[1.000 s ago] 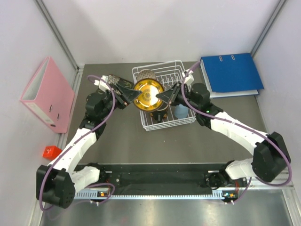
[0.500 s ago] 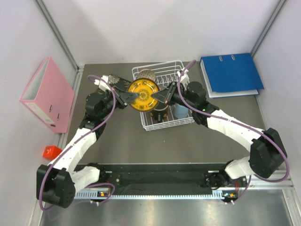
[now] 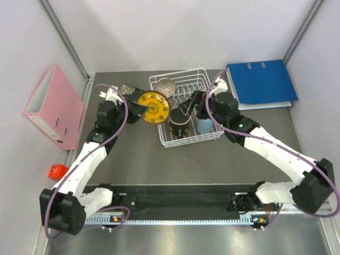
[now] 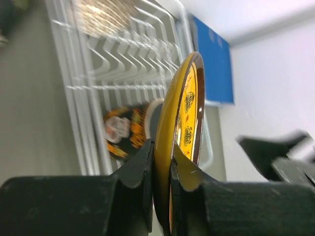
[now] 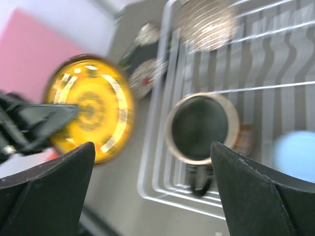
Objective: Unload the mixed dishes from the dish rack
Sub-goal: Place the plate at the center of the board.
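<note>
My left gripper (image 3: 140,110) is shut on the rim of the amber-yellow plate (image 3: 153,107) and holds it on edge just left of the white wire dish rack (image 3: 214,133). In the left wrist view both fingers (image 4: 142,167) pinch the plate (image 4: 182,113). My right gripper (image 3: 190,109) hangs open over the rack with nothing in it, above the dark mug (image 5: 202,127). Still in the rack are the mug (image 3: 179,120), the speckled bowl (image 3: 166,85) and the light-blue cup (image 3: 204,126). The dark floral square plate (image 3: 126,89) lies on the table left of the rack.
A blue binder (image 3: 261,84) lies at the back right, just right of the rack. A pink binder (image 3: 53,106) stands against the left wall, and a small red object (image 3: 58,171) sits below it. Walls close in the table on three sides.
Both grippers were at the yellow plate over the rack. My left gripper shut on it and carried it left; my right gripper opened and let go.
</note>
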Available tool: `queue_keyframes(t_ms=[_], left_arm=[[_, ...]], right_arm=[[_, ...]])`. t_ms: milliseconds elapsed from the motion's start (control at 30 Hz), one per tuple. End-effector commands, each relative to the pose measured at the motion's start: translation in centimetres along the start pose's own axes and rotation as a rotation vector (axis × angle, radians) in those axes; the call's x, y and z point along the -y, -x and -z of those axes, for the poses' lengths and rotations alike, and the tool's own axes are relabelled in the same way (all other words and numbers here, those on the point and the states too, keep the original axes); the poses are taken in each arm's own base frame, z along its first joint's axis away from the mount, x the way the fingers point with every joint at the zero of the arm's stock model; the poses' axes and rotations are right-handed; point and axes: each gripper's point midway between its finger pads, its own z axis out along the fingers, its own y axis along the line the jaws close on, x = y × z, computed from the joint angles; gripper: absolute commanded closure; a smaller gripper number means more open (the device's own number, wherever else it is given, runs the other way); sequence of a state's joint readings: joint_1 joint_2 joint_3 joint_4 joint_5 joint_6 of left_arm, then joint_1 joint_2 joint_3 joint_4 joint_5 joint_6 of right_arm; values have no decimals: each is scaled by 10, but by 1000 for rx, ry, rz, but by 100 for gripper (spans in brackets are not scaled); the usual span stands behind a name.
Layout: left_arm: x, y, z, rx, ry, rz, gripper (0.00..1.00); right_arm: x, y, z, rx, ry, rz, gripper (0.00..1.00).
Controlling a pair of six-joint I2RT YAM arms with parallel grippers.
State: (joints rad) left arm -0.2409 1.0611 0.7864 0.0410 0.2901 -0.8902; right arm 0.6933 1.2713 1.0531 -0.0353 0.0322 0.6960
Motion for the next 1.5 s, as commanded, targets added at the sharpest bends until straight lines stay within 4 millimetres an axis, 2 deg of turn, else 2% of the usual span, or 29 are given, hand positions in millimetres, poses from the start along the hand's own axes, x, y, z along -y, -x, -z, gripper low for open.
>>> queue_keyframes(t_ms=[0, 67, 133, 167, 200, 267, 333, 433, 467, 667, 800, 833, 1133, 1167, 1300, 1467], left_arm=[[-23, 59, 12, 194, 172, 2, 100], [-49, 73, 10, 230, 253, 35, 100], [-60, 84, 6, 252, 259, 76, 100], [-80, 90, 3, 256, 295, 106, 100], [-83, 91, -1, 250, 296, 121, 100], [-106, 110, -7, 296, 324, 143, 100], [-115, 119, -15, 300, 330, 144, 100], [-133, 125, -41, 265, 339, 159, 100], [-144, 127, -53, 249, 353, 178, 100], [-171, 142, -94, 245, 340, 231, 100], [-193, 146, -111, 233, 374, 231, 100], [-204, 143, -114, 222, 402, 237, 100], [-246, 150, -129, 179, 509, 183, 100], [-252, 145, -129, 161, 532, 182, 100], [-260, 147, -135, 144, 544, 169, 100], [-273, 138, -143, 88, 577, 189, 100]], right_arm=[[27, 48, 42, 176, -204, 130, 1], [29, 48, 48, 187, -201, 149, 0], [33, 44, 53, 184, -203, 162, 0], [33, 43, 54, 178, -195, 176, 0], [34, 41, 56, 173, -194, 184, 0], [35, 38, 58, 161, -190, 204, 0], [36, 36, 61, 158, -183, 213, 0], [37, 32, 65, 156, -174, 219, 0], [37, 32, 65, 155, -169, 226, 0], [41, 27, 71, 159, -166, 235, 0], [41, 28, 73, 163, -164, 242, 0], [43, 27, 73, 160, -170, 245, 0], [46, 24, 69, 151, -181, 252, 0], [46, 23, 67, 146, -183, 254, 0], [46, 22, 63, 139, -182, 252, 0], [45, 20, 59, 129, -174, 250, 0]])
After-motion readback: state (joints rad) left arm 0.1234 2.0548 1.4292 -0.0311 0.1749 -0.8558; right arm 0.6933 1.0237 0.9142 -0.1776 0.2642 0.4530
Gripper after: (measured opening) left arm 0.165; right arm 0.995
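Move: The left hand already grips the yellow plate by its rim; the dark flowered board lies about 20 cm ahead of it, 10 cm left and 22 cm below. In the rack, the speckled bowl is some 26 cm ahead and 13 cm right, the black mug about 2 cm ahead and 22 cm right, both roughly 17 cm lower. From the right hand the board is about 19 cm ahead, 36 cm left and 24 cm below. Left hand carries the plate left and some 20 cm forward, lowering over the board; right hand withdraws rightward. ##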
